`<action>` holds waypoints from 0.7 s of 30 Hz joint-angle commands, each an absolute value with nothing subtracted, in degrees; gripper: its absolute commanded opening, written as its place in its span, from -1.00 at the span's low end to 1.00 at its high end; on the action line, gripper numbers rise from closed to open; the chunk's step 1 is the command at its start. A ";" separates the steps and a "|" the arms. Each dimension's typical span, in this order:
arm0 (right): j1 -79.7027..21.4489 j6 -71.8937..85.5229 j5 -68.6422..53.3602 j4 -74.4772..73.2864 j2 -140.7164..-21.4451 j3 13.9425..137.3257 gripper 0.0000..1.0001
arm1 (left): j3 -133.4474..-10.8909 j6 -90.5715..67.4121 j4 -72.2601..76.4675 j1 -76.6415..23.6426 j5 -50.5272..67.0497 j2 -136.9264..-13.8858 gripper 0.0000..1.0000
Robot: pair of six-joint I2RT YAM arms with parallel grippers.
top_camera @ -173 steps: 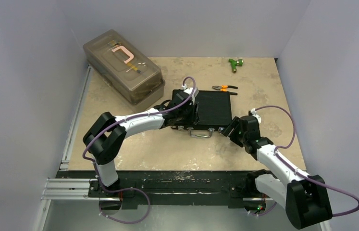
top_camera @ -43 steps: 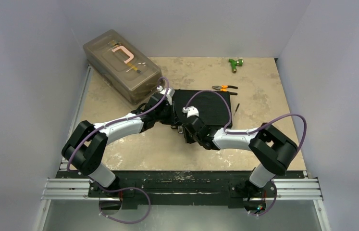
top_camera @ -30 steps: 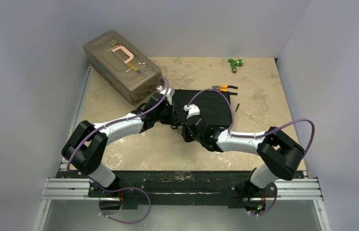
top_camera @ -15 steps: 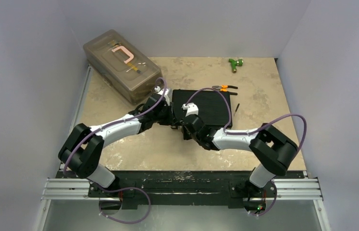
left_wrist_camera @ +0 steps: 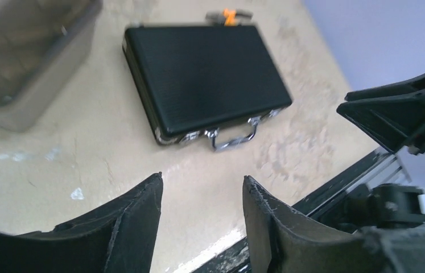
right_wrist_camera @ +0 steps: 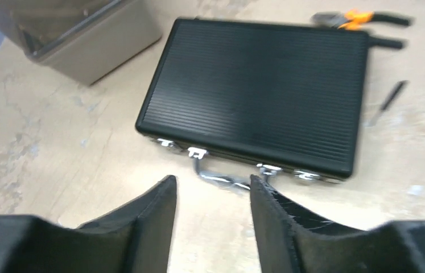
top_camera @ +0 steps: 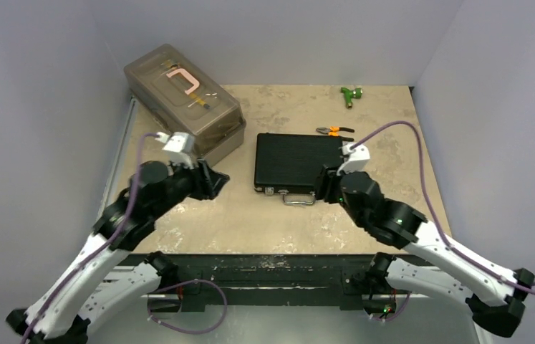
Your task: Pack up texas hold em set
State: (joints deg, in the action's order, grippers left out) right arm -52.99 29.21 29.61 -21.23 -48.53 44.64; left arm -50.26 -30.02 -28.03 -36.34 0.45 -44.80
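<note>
The texas hold em set is a black ribbed briefcase (top_camera: 296,161) lying flat and closed in the middle of the table. Its silver handle (top_camera: 299,201) and latches face the near edge. Its contents are hidden. My left gripper (top_camera: 214,179) hangs to the left of the case, clear of it, and is open and empty (left_wrist_camera: 202,178). My right gripper (top_camera: 321,188) hovers just off the case's near right corner. In the right wrist view it is open (right_wrist_camera: 211,179), above the table and short of the handle (right_wrist_camera: 227,177), touching nothing.
A large translucent grey-brown plastic box (top_camera: 182,97) stands at the back left, close to the case. Orange-handled pliers (top_camera: 334,131) lie just behind the case. A thin black tool (right_wrist_camera: 389,96) lies to its right. A green object (top_camera: 351,94) sits near the back wall.
Both arms have risen higher above the table, the left also moving to the left. The left gripper has opened wider. The case lies as it did before.
</note>
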 commanded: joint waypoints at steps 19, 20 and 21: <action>-53.09 23.19 50.97 -59.76 -33.29 85.66 0.98 | -81.63 -20.74 -55.13 -36.04 -20.50 -16.43 0.68; -53.09 22.99 50.86 -58.61 -32.35 85.15 0.98 | -81.71 -20.60 -55.31 -36.10 -20.76 -16.28 0.69; -53.11 22.85 50.68 -57.45 -31.52 84.44 0.98 | -81.80 -20.49 -55.51 -36.09 -21.15 -16.19 0.69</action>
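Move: The closed black case lies about 16 cm ahead of the left hand, 22 cm to its right and 22 cm below. The brown toolbox stands some 33 cm ahead of the same hand and 12 cm to its left, about 14 cm lower. From the right hand the case is about 14 cm ahead, 4 cm left and 19 cm down; the screwdriver is 14 cm ahead and 12 cm right, the pliers 25 cm ahead and 7 cm right, both some 22 cm lower. Carry both empty hands, already clear of the shut case, farther up and outward from it: the left up and to the left by nearly 20 cm each while drawing back, its fingertips tipping up some 30 degrees; the right up and to the right about as far, with a smaller pull back, tilting up and turning clockwise. Spread both grippers wide on the way and slow down towards the end. ##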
